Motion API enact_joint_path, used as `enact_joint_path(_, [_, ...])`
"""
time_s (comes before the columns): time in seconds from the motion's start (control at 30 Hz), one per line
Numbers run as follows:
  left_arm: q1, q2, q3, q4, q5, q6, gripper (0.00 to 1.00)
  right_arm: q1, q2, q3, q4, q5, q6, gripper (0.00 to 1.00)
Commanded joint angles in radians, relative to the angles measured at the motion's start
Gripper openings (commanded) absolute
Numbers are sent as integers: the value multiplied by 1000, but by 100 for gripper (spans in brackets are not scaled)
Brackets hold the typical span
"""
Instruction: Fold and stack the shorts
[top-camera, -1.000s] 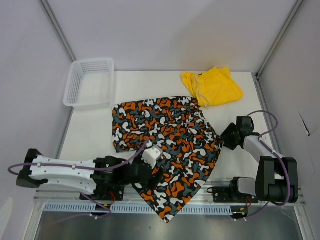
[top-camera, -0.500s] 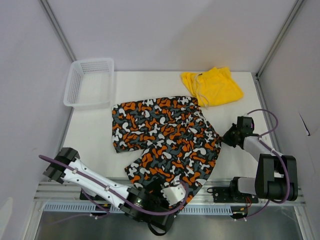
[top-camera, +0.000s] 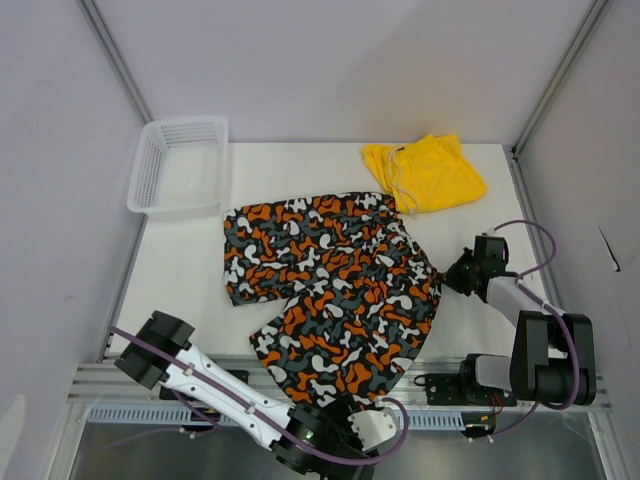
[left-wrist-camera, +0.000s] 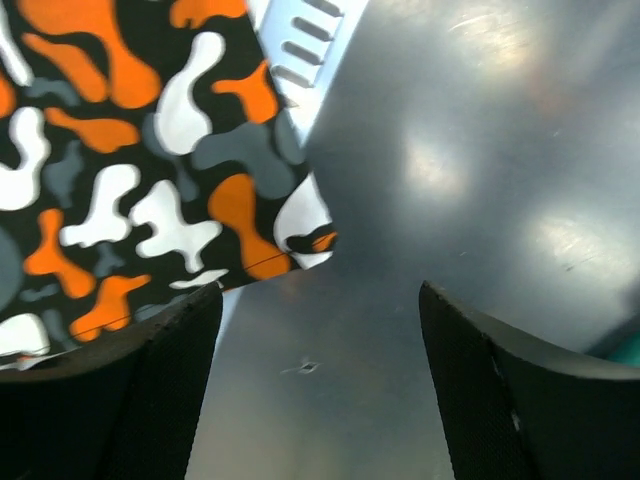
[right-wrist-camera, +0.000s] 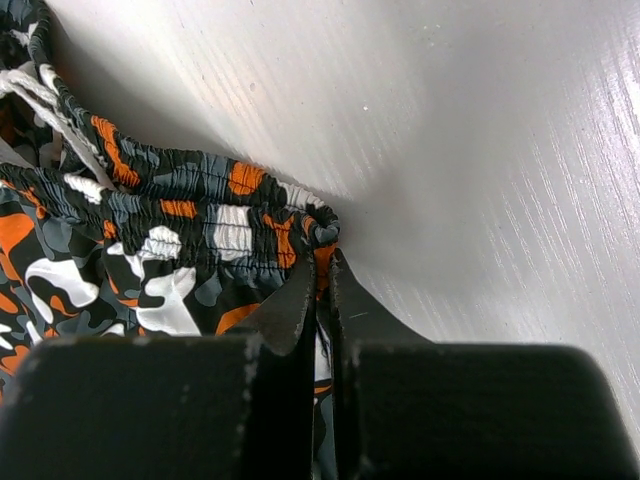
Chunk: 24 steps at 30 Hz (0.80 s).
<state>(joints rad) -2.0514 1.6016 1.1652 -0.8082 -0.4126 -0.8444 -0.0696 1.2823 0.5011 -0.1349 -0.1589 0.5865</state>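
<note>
The patterned shorts (top-camera: 330, 290) lie spread flat mid-table, one leg reaching the front edge. My right gripper (top-camera: 447, 277) is at their right corner, shut on the elastic waistband (right-wrist-camera: 300, 225); cloth shows between the closed fingertips (right-wrist-camera: 300, 300). The yellow shorts (top-camera: 425, 172) lie bunched at the back right, apart from both arms. My left gripper (left-wrist-camera: 320, 400) stands open over the metal ledge in front of the table, nothing between its fingers (left-wrist-camera: 110, 390). The patterned leg's hem corner (left-wrist-camera: 290, 225) lies just ahead of it, untouched.
A white mesh basket (top-camera: 180, 165) stands at the back left corner. A slotted rail (top-camera: 150, 412) runs along the table's front edge above the metal ledge (left-wrist-camera: 480, 180). The left arm (top-camera: 215, 390) stretches along that front edge.
The right gripper has closed on the waistband corner. The left arm has swung off the shorts' near leg and down past the front edge. The leg no longer hangs far over it.
</note>
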Motion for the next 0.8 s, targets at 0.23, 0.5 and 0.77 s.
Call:
enact_joint_path(0.23, [46, 81, -6, 112, 81, -33, 78, -4, -21, -13, 41, -22, -16, 0])
enact_joint_path(0.5, [100, 112, -55, 139, 138, 2, 69, -4, -28, -18, 41, -27, -17, 0])
enact_joint_path(0.77, [119, 152, -87, 178, 141, 11, 58, -4, -32, -18, 41, -28, -19, 0])
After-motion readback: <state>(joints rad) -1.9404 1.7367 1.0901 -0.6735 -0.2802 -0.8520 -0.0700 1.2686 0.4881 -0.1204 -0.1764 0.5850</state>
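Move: The free lower corner of the camouflage shorts hangs past the near table edge, about 7 cm below the open left gripper and 1 cm to its right. The other corner of that leg hem lies on the table about 24 cm ahead and 20 cm left of the left hand. From the right hand, already closed on the waistband corner, the hanging corner is some 40 cm back, 29 cm left and 1 cm lower. Lower the left gripper about 6 cm onto the hanging corner, easing slightly right at first and then back, and ending some 1 cm farther forward. Tilt the wrist some 10 degrees on the way and narrow the fingers by about a third, keeping them open so the corner comes between the tips. Hold the right hand still, keeping its pinch on the waistband. ##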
